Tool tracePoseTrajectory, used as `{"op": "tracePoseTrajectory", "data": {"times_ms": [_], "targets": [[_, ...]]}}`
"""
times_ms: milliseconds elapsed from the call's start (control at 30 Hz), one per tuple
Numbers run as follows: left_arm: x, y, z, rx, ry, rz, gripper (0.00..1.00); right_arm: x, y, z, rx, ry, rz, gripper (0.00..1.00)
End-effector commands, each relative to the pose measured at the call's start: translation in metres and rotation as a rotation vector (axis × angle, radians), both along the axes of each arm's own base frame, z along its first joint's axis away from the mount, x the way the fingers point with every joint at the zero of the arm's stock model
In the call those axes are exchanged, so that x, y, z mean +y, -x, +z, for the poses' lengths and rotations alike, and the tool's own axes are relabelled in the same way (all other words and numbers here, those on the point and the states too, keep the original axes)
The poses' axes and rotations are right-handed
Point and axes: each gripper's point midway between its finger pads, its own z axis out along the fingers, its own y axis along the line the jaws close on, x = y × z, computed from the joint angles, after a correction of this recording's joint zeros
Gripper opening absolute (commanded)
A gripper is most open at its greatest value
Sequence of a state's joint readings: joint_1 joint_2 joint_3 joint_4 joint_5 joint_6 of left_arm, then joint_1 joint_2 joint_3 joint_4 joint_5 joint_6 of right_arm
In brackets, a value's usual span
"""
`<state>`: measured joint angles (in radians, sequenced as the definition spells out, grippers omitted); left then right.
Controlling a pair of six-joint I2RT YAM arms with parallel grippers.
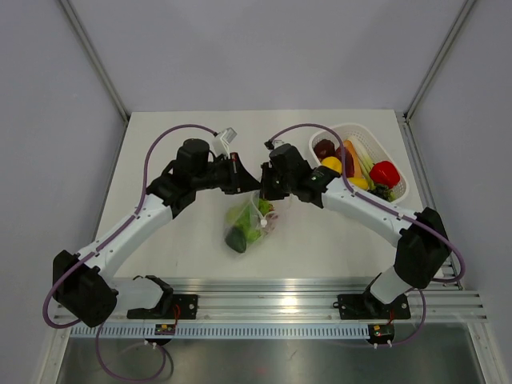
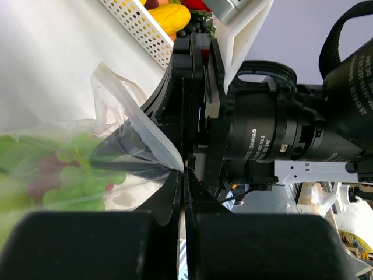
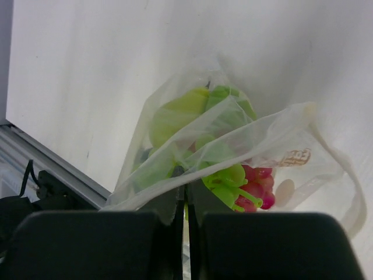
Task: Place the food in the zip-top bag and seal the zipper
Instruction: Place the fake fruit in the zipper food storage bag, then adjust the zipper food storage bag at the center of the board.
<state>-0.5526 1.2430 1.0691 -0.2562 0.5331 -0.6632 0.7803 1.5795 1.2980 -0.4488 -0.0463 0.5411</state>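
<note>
The clear zip-top bag point(image 1: 250, 220) lies mid-table, holding green, red and dark toy food point(image 1: 238, 238). My left gripper point(image 1: 250, 178) and right gripper point(image 1: 264, 184) meet at its mouth, both shut on the bag's top edge. In the left wrist view the bag's mouth edge point(image 2: 152, 137) is pinched at my left gripper point(image 2: 185, 172), with the right arm's gripper close behind. In the right wrist view the bag's edge point(image 3: 192, 169) is pinched in my right gripper point(image 3: 185, 189); green pieces point(image 3: 175, 114) and red grapes point(image 3: 256, 189) show through the bag. The zipper strip is hardly distinct.
A white lattice basket point(image 1: 400, 172) stands at the back right with red, yellow, purple and orange toy food point(image 1: 384, 172). It also shows in the left wrist view point(image 2: 137, 29). The aluminium rail point(image 1: 272, 300) runs along the near edge.
</note>
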Motion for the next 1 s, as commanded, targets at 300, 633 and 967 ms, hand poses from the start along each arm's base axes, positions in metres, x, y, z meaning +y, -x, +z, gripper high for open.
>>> {"op": "tracePoseTrajectory", "data": {"times_ms": [300,633,967], "targets": [[0.001,-0.015,0.032,-0.095,0.091,0.021,0.0,-0.033,0.015,0.052,-0.137,-0.054,-0.134,0.63],[0.002,-0.015,0.035,-0.102,0.101,0.02,0.0,-0.094,0.021,0.033,-0.154,-0.045,-0.405,0.89],[0.003,-0.012,0.04,-0.109,0.105,0.016,0.0,-0.086,0.018,-0.03,-0.033,-0.011,-0.47,0.94]]}}
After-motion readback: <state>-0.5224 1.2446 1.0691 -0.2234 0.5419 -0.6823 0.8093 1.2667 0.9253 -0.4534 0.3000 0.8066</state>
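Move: The bag's filled body lies about 7 cm back, 5 cm left and 10 cm below the right hand; the green grapes, still in its fingers, hang some 3 cm back, 1 cm left and 3 cm below. Red grapes lie about 5 cm back, 3 cm right and 7 cm below, the dark avocado 14 cm back, 11 cm left. From the left hand, still pinching the rim, the bag's middle is roughly 8 cm back, 1 cm left, 17 cm below. Right hand opens wide, frees the green grapes, arcs up and 9 cm right, then 10 cm down beside bag. ##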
